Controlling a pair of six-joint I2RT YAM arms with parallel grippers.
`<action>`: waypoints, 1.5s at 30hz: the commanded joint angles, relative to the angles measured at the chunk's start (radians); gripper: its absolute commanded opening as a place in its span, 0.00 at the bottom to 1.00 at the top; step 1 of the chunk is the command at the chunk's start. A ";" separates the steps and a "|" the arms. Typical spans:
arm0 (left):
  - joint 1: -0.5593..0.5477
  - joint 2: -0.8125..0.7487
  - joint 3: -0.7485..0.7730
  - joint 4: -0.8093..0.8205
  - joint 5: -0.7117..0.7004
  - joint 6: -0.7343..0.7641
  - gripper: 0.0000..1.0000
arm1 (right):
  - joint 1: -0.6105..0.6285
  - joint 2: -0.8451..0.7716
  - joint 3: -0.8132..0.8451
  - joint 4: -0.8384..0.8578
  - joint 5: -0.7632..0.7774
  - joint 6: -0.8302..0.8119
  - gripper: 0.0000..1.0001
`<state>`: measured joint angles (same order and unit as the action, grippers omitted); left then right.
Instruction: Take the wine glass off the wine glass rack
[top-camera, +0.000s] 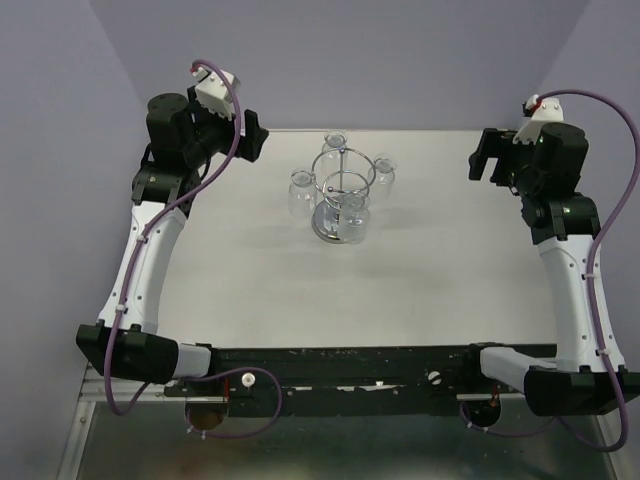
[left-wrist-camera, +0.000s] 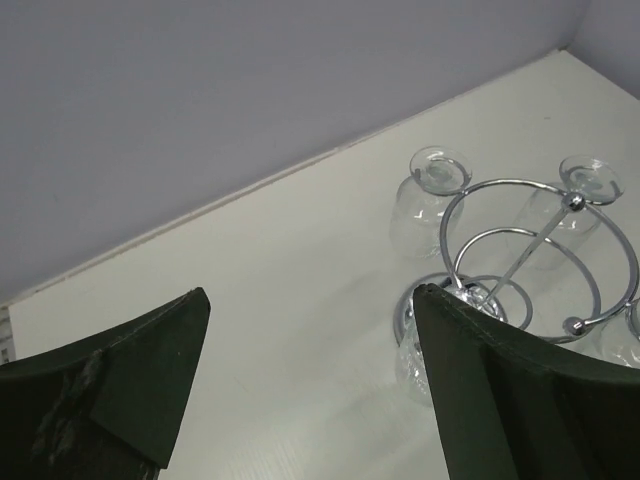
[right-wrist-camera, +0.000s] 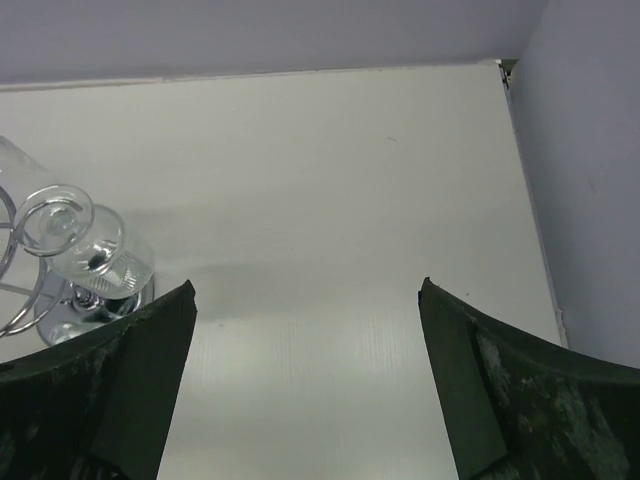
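Note:
The chrome wine glass rack (top-camera: 343, 190) stands at the back middle of the table, with several clear wine glasses hanging upside down from its loops. One wine glass (top-camera: 302, 194) hangs on its left side and one (top-camera: 383, 173) on its right. My left gripper (top-camera: 252, 133) hovers at the back left, open and empty, well apart from the rack. In the left wrist view the left gripper (left-wrist-camera: 310, 292) shows the rack (left-wrist-camera: 540, 260) and a glass (left-wrist-camera: 425, 205) off to the right. My right gripper (top-camera: 483, 157) is open at the back right. In its wrist view, the right gripper (right-wrist-camera: 307, 284) frames bare table, with a glass (right-wrist-camera: 95, 250) at far left.
The white table (top-camera: 430, 280) is bordered by pale purple walls at the back and sides. Both arm bases sit on the black rail (top-camera: 350, 365) at the near edge. Purple cables loop along each arm.

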<state>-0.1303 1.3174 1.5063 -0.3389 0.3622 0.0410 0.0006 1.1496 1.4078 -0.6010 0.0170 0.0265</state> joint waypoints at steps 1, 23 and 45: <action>-0.005 0.051 0.130 0.025 0.081 -0.013 0.99 | -0.001 0.022 0.103 0.021 -0.062 -0.016 1.00; -0.017 -0.133 -0.069 -0.046 0.142 0.263 0.99 | -0.001 0.171 0.326 0.044 -0.497 -0.048 1.00; -0.061 -0.049 -0.243 -0.241 0.355 0.614 0.99 | -0.004 0.196 0.135 0.150 -0.819 -0.083 1.00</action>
<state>-0.1856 1.3163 1.4006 -0.6334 0.5751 0.5743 0.0006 1.3502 1.4544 -0.4316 -0.7132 -0.0612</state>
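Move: The wine glass on the rack's left side hangs about 12 cm to the right of my left hand, level with it fore and aft and some 22 cm lower. Seen from that glass, the far glass is 6 cm right and 8 cm farther out, the near glass 10 cm right and 5 cm closer in. The right-side glass is about 8 cm ahead and 21 cm left of my right hand, 18 cm below; the near glass lies 5 cm left and 8 cm nearer of it. Both my hands arc up and over with fingers wide open, touching nothing. My left hand lifts about 8 cm, draws back, then sinks to some 10 cm below its start, edging right towards the left-side glass while turning clockwise and rolling its left side up. My right hand rises about 10 cm, swings left towards the right-side glass, and drops back to its starting height, turned some 40 degrees counter-clockwise. ##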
